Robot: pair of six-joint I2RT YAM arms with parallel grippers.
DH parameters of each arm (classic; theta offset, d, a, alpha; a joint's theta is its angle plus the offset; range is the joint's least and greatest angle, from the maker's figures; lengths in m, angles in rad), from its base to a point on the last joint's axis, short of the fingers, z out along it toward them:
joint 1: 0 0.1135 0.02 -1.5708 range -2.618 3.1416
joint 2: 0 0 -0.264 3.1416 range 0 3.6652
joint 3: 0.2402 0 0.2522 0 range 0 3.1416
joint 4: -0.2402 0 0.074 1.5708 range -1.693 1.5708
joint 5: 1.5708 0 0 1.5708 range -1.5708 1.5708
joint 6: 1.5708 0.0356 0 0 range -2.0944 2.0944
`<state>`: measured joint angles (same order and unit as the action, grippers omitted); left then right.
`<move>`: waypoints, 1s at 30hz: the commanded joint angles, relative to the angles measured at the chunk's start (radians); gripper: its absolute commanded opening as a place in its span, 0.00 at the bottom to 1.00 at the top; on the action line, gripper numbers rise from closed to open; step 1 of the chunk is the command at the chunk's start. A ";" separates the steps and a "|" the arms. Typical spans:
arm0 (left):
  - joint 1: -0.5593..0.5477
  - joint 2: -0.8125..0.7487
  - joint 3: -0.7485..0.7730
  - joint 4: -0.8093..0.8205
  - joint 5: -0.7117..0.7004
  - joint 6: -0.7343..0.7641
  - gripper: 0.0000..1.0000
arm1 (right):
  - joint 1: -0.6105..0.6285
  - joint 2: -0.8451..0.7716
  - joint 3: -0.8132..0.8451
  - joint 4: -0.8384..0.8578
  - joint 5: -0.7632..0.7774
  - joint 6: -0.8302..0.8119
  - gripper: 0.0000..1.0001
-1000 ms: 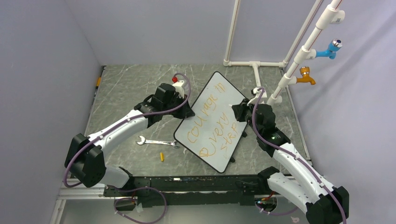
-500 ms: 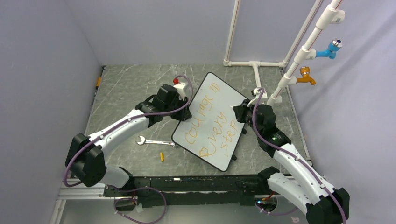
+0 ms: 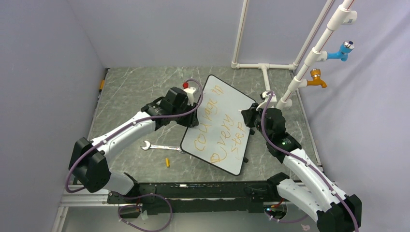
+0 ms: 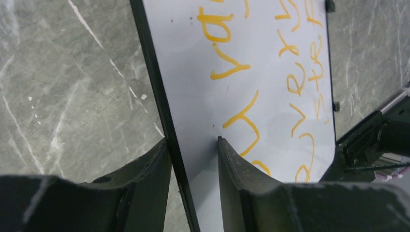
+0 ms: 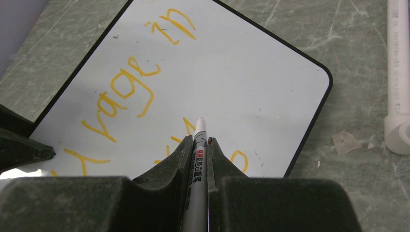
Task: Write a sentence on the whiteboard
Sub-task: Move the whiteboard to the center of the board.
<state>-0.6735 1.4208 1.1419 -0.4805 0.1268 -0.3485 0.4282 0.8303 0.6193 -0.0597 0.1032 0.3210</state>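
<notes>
The whiteboard (image 3: 227,104) lies slanted on the table between my two arms. It carries the sentence (image 3: 220,130) in orange marker letters, with a small circle at the near end. My left gripper (image 3: 191,115) is open and straddles the board's left rim (image 4: 151,67). One finger is under the rim and the other finger (image 4: 232,164) is over the white face, with a gap. My right gripper (image 5: 198,139) is shut on a white marker (image 5: 199,145), whose tip hovers over the whiteboard (image 5: 241,72) near the writing (image 5: 128,87).
A metal wrench (image 3: 162,147) and a small yellow cap (image 3: 168,162) lie on the marble table (image 3: 130,92) left of the board. White pipes (image 3: 270,72) with a blue tap (image 3: 342,50) and an orange tap (image 3: 316,79) stand at the back right.
My left gripper's jaws have spread apart on the board's rim. The board's far end has swung a little to the left. The right gripper still holds the marker.
</notes>
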 commanded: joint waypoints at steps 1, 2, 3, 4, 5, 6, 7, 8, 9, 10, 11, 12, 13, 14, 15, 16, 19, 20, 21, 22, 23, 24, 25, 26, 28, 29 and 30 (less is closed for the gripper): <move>-0.047 0.021 0.054 -0.119 0.032 0.036 0.43 | -0.005 -0.005 0.019 0.029 0.007 -0.012 0.00; -0.050 0.021 0.063 -0.121 0.037 0.034 0.44 | -0.005 -0.005 0.022 0.028 0.008 -0.014 0.00; -0.054 0.021 0.071 -0.123 0.041 0.033 0.44 | -0.005 -0.007 0.026 0.024 0.009 -0.016 0.00; -0.056 0.022 0.077 -0.125 0.042 0.031 0.45 | -0.005 -0.009 0.028 0.022 0.010 -0.018 0.00; -0.058 0.021 0.082 -0.126 0.042 0.030 0.46 | -0.005 -0.011 0.031 0.020 0.010 -0.020 0.00; -0.061 0.020 0.086 -0.126 0.041 0.029 0.47 | -0.005 -0.011 0.034 0.018 0.010 -0.021 0.00; -0.062 0.019 0.090 -0.128 0.039 0.029 0.48 | -0.005 -0.012 0.037 0.016 0.010 -0.022 0.00; -0.064 0.018 0.093 -0.128 0.039 0.029 0.48 | -0.005 -0.012 0.038 0.014 0.011 -0.023 0.00; -0.064 0.018 0.096 -0.129 0.038 0.029 0.49 | -0.005 -0.012 0.041 0.013 0.009 -0.024 0.00; -0.065 0.018 0.100 -0.131 0.036 0.030 0.50 | -0.005 -0.012 0.042 0.012 0.008 -0.023 0.00; -0.066 0.017 0.105 -0.132 0.034 0.032 0.51 | -0.004 -0.011 0.045 0.013 0.007 -0.023 0.00; -0.067 0.018 0.111 -0.135 0.031 0.033 0.52 | -0.005 -0.013 0.046 0.014 0.006 -0.024 0.00; -0.066 0.017 0.117 -0.139 0.029 0.034 0.53 | -0.005 -0.010 0.048 0.014 0.005 -0.023 0.00; -0.066 0.015 0.124 -0.146 0.025 0.036 0.54 | -0.005 -0.011 0.050 0.013 0.004 -0.023 0.00; -0.066 0.013 0.134 -0.152 0.017 0.038 0.55 | -0.004 -0.011 0.051 0.012 0.002 -0.023 0.00; -0.066 0.010 0.143 -0.164 0.005 0.040 0.57 | -0.005 -0.011 0.053 0.012 0.001 -0.023 0.00; -0.065 0.001 0.181 -0.207 -0.036 0.037 0.62 | -0.004 -0.010 0.058 0.009 0.000 -0.026 0.00; -0.066 -0.003 0.191 -0.219 -0.045 0.037 0.63 | -0.006 -0.009 0.059 0.009 0.001 -0.026 0.00; -0.067 -0.008 0.197 -0.223 -0.051 0.037 0.65 | -0.006 -0.008 0.059 0.008 0.001 -0.026 0.00; -0.067 -0.018 0.201 -0.224 -0.054 0.038 0.66 | -0.006 -0.007 0.059 0.009 0.001 -0.027 0.00; -0.065 -0.026 0.202 -0.224 -0.056 0.037 0.67 | -0.006 -0.007 0.060 0.008 0.001 -0.027 0.00; -0.066 -0.033 0.205 -0.226 -0.061 0.038 0.68 | -0.007 -0.007 0.061 0.008 0.000 -0.027 0.00; -0.066 -0.040 0.209 -0.232 -0.067 0.037 0.69 | -0.006 -0.007 0.062 0.009 -0.002 -0.027 0.00; -0.065 -0.051 0.215 -0.246 -0.078 0.035 0.69 | -0.007 -0.005 0.063 0.009 -0.003 -0.026 0.00; -0.066 -0.083 0.224 -0.289 -0.116 0.023 0.70 | -0.008 -0.005 0.067 0.006 -0.006 -0.028 0.00; -0.065 -0.107 0.217 -0.310 -0.123 0.013 0.71 | -0.006 -0.005 0.071 0.003 -0.006 -0.029 0.00; -0.065 -0.133 0.204 -0.331 -0.172 -0.001 0.73 | -0.007 -0.006 0.076 -0.001 -0.007 -0.031 0.00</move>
<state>-0.7345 1.3979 1.3155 -0.7258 0.0608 -0.3237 0.4255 0.8303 0.6388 -0.0746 0.1005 0.3065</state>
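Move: The whiteboard's left edge already runs between the left fingers; the whiteboard's middle lies about 10 cm to that hand's right, 1 cm back and roughly 7 cm lower. On the table some 16 cm below, the wrench is about 14 cm left and 8 cm back, the yellow stub 13 cm left and 15 cm back. From the right hand, the whiteboard's middle is about 10 cm left, 4 cm back, 12 cm down. Opening off the whiteboard's left edge, the left hand goes back-right 3 cm, then rises some 3.5 cm. ##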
